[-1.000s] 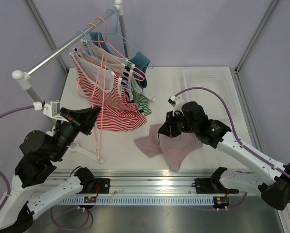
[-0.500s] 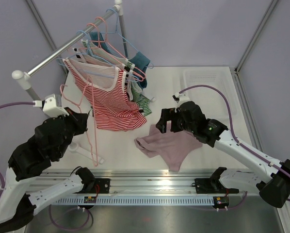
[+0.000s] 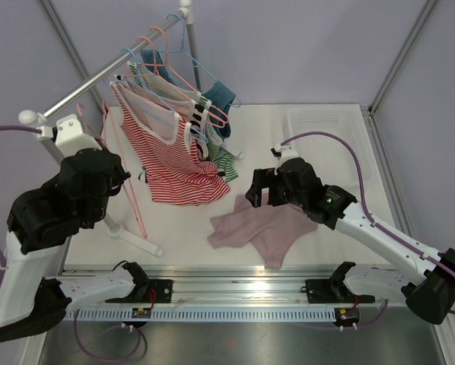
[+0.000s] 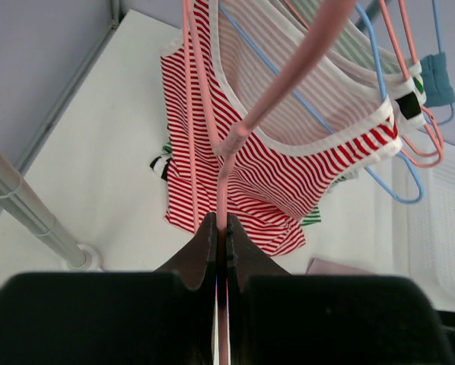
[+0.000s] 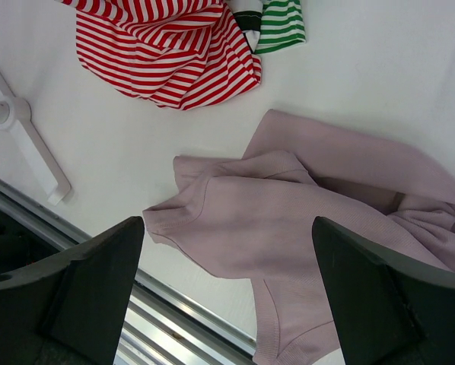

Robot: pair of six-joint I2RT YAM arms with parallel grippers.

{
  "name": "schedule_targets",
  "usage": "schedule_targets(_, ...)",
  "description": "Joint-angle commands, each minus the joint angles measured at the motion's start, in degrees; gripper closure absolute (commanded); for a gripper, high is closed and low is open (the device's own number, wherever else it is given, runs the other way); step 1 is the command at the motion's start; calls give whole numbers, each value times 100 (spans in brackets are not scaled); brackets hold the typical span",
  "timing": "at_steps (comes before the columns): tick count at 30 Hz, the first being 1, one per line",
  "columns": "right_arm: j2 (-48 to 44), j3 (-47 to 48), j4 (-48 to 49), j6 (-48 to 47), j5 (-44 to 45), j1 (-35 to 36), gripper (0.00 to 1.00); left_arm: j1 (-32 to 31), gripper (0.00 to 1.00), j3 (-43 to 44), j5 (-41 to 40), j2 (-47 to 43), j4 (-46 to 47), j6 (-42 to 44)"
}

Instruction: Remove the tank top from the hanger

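Observation:
A mauve tank top (image 3: pixel 262 224) lies crumpled on the white table, off any hanger; it fills the right wrist view (image 5: pixel 303 220). My right gripper (image 3: pixel 259 190) hovers just above its left part, jaws wide open and empty (image 5: pixel 227 228). My left gripper (image 3: pixel 123 177) is shut on the thin rod of a bare pink hanger (image 3: pixel 132 201), seen between the closed fingers in the left wrist view (image 4: pixel 221 222). The pink hanger (image 4: pixel 226 163) stands nearly upright, left of the rack's clothes.
A red-striped tank top (image 3: pixel 174 152) hangs on a hanger from the clothes rail (image 3: pixel 98 80), with several pink and blue hangers and a green-striped garment (image 3: pixel 224 161) behind it. The rack foot (image 3: pixel 132 236) lies at front left. A white tray (image 3: pixel 326 125) sits at back right.
My left arm has risen and swung left, carrying the pink hanger up beside the rail. My right gripper let go of the mauve top and lifted slightly; the top now lies flatter.

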Motion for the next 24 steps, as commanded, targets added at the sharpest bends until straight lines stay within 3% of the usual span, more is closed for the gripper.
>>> schedule_targets(1,88,368,120,-95,146,20,0,-17,100,606,-818,652,-868,-313)
schedule_targets(5,114,465,85,-130,111,20,1,167,100,1177,-899,1136,-913,-147)
schedule_targets(12,17,536,-3,-227,76,20,0,1677,100,1537,278,1392,212,837)
schedule_targets(16,35,518,-30,-262,120,20,0,1968,100,1749,341,1567,274,1013)
schedule_targets(19,79,492,23,-253,58,20,0,2434,100,1522,716,1551,520,1119)
schedule_targets(24,202,527,76,-332,-91,20,1,2716,100,415,1149,1199,1125,1102)
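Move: The near stretch of the rack's rod, where the empty pink hanger goes, lies about 8 cm ahead of the left gripper, 5 cm to its left and 8 cm above. The rod's near end is some 14 cm left, 1 cm ahead and 8 cm above; the striped tank top hangs about 10 cm ahead, 12 cm right and 10 cm below. From the right gripper that stretch of rod is roughly 33 cm left, 5 cm ahead and 28 cm up. Keep the left fingers shut on the empty pink hanger and carry it to the near stretch of the rod: first go forward about 5 cm, then swing left about as far while turning the wrist some 15 degrees counter-clockwise. Lift a few centimetres on that leftward stretch to bring the hook over the rod, then ease down about 2 cm at the end. ##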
